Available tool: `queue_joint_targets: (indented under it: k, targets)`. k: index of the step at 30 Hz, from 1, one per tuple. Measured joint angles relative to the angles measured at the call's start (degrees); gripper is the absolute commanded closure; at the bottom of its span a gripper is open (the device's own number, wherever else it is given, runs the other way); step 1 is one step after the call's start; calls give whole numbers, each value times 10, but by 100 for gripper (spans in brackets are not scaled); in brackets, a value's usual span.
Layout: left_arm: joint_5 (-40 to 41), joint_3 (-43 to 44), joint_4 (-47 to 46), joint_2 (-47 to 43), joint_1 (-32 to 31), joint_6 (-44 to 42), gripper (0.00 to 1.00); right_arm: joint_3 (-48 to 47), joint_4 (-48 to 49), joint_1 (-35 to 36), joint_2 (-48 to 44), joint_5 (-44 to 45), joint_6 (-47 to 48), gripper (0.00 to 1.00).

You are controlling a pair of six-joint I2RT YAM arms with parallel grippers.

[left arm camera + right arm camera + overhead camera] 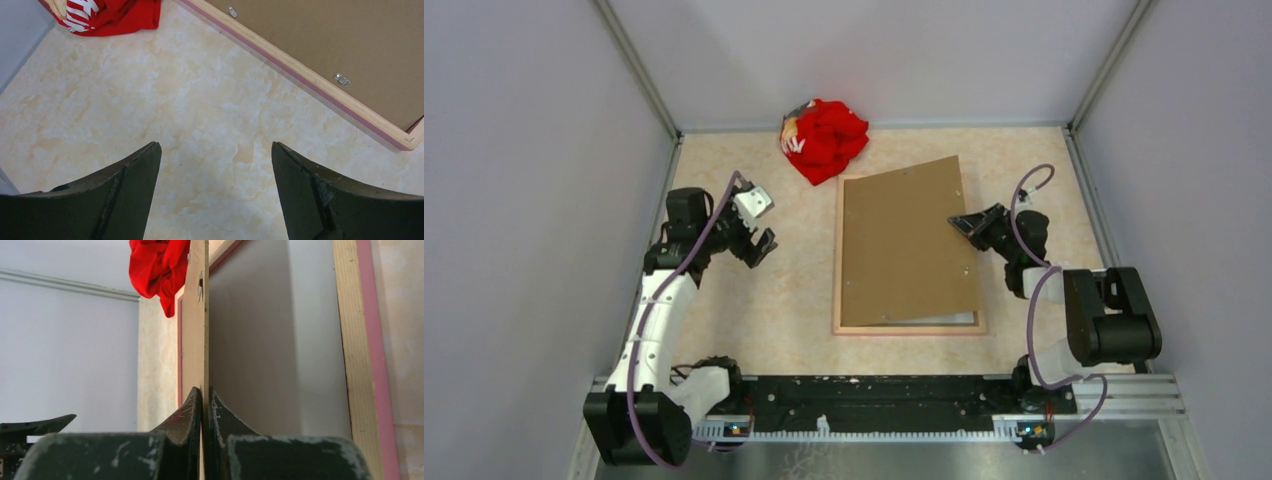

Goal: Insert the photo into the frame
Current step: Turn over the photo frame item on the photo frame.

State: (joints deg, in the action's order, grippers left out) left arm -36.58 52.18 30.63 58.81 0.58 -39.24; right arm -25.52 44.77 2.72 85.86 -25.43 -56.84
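The frame lies face down mid-table, its light wood back up and a pink edge showing. The brown hardboard backing rests on it askew, its right edge raised. My right gripper is shut on that edge, and the thin board runs between its jaws. A pale sheet shows under the board inside the frame. I cannot tell whether it is the photo, as no printed side shows. My left gripper hovers open over bare table left of the frame, nothing between its jaws.
A red cloth bundle lies at the back of the table by the frame's far left corner. Metal turn clips sit on the brown backing near its edges. Grey walls enclose the table on three sides.
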Motion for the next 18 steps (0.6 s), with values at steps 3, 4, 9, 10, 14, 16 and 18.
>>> queue_joint_targets:
  k: [3, 4, 9, 10, 14, 16, 18]
  targets:
    - [0, -2, 0, 1, 0, -2, 11, 0, -18, 13, -9, 21, 7, 87]
    - [0, -2, 0, 2, 0, -2, 11, 0, -25, 17, -14, 28, 11, 78]
    - [0, -6, 1, 2, 0, -7, 10, -2, -95, 28, -30, 64, 59, 44]
    - [0, -7, 1, 2, 0, -8, 10, -3, -115, 29, -31, 70, 70, 40]
    - [-1, -12, 3, 2, 0, -11, 10, -24, -200, 36, -40, 97, 115, 26]
    - [-1, -13, 3, 2, 0, -12, 10, -43, -242, 44, -46, 114, 137, 24]
    - [-2, -13, 3, 2, -1, -12, 10, -67, -286, 57, -50, 135, 162, 23]
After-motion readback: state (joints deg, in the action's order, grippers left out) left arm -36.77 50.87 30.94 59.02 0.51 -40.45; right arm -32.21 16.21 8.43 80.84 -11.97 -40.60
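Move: The right hand already pinches the right edge of the brown backing board, raised above the frame. The board's middle is about 8 cm to the hand's left, 3 cm back and 3 cm lower. The frame's middle lies roughly 8 cm left, 7 cm back and 6 cm below. The red cloth is some 24 cm left and 17 cm ahead. From the left hand, the frame's middle is about 26 cm right, 1 cm ahead and 16 cm below. Let the right edge of the backing board down with the right gripper: sink about 4 cm towards the frame, drawing slightly back. Open the shut fingers well as you go down to free the board, and roll the wrist some 20 degrees so its left side dips, tipping the fingertips a little further down. End with the spread fingers close over the board's right edge. ##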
